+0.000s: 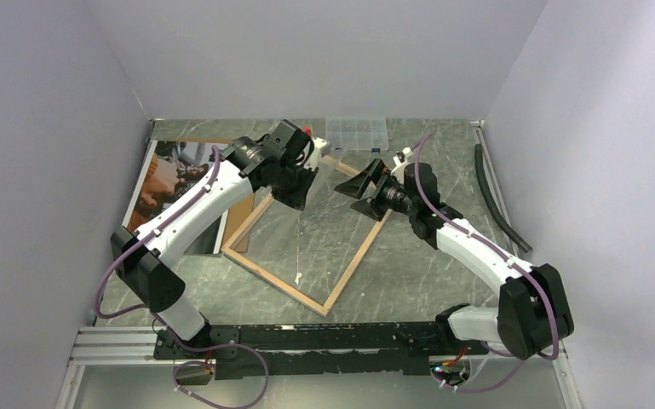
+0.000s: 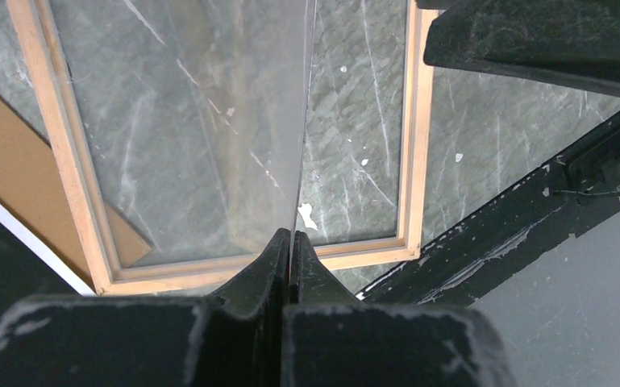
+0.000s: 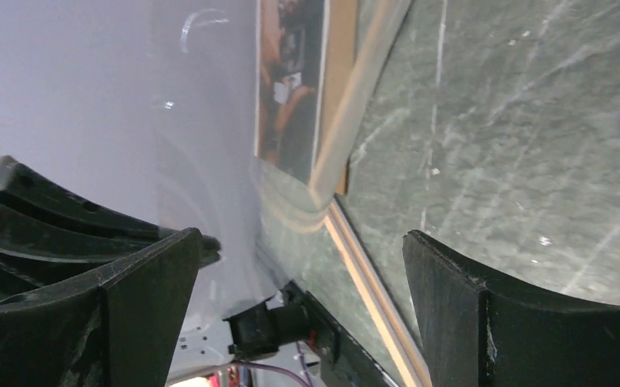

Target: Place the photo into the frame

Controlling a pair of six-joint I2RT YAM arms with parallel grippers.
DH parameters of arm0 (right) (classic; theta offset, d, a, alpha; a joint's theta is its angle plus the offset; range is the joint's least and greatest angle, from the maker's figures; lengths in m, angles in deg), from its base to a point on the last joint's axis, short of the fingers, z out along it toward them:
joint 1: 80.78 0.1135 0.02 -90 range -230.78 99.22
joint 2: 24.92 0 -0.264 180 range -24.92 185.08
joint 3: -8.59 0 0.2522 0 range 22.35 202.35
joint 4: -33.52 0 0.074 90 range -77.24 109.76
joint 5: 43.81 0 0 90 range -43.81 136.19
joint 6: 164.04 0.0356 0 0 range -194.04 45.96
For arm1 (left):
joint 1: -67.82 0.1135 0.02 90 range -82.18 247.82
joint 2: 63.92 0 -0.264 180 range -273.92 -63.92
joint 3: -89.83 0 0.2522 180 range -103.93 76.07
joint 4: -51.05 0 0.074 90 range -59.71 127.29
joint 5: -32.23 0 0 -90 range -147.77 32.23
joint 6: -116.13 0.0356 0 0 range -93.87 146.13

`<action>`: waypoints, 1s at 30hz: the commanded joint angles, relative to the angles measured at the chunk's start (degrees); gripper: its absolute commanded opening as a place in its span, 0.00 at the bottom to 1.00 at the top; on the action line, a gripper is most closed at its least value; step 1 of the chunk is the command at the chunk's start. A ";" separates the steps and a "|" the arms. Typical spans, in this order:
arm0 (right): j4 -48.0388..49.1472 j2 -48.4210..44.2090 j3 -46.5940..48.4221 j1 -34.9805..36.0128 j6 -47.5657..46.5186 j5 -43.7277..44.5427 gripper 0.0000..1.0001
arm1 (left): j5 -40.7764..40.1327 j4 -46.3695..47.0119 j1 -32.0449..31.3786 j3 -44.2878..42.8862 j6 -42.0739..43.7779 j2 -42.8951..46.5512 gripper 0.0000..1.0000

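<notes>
The frame lies back-up on the table as a light wood border, seen from close in the left wrist view. My left gripper is shut on the edge of a thin clear pane, which it holds tilted up over the frame. In the top view this gripper hangs above the frame's far part. The right gripper is open just right of it, with nothing between its fingers. The photo lies flat at the back left, partly under the left arm, and shows through the pane.
A brown backing board lies between the photo and the frame. A small clear compartment box stands at the back wall. A black strip runs along the right wall. The arms' black base rail spans the near edge.
</notes>
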 commanded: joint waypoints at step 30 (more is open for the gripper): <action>10.45 5.27 -9.63 3.02 5.76 6.07 0.28 | 7.87 9.53 22.91 11.04 14.35 3.69 0.59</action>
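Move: The left gripper, pointing down, still pinches the raised edge of the clear sheet, with the middle of the frame almost straight below, about 21 cm down, and the photo some 12 cm ahead, 32 cm to its left, and as low. From the wide-open right gripper the sheet's edge stands roughly 7 cm to the left, 2 cm ahead and about level; the frame's middle lies 11 cm left, 1 cm back and 19 cm below. Open the left gripper well to let go of the clear sheet, easing it a little right and back, then sweep it quickly forward and left about 12 cm, away from the right gripper. Raise the open right gripper slightly, then lower it some 9 cm with the sheet between its fingers, and start closing on the sheet at the end. ##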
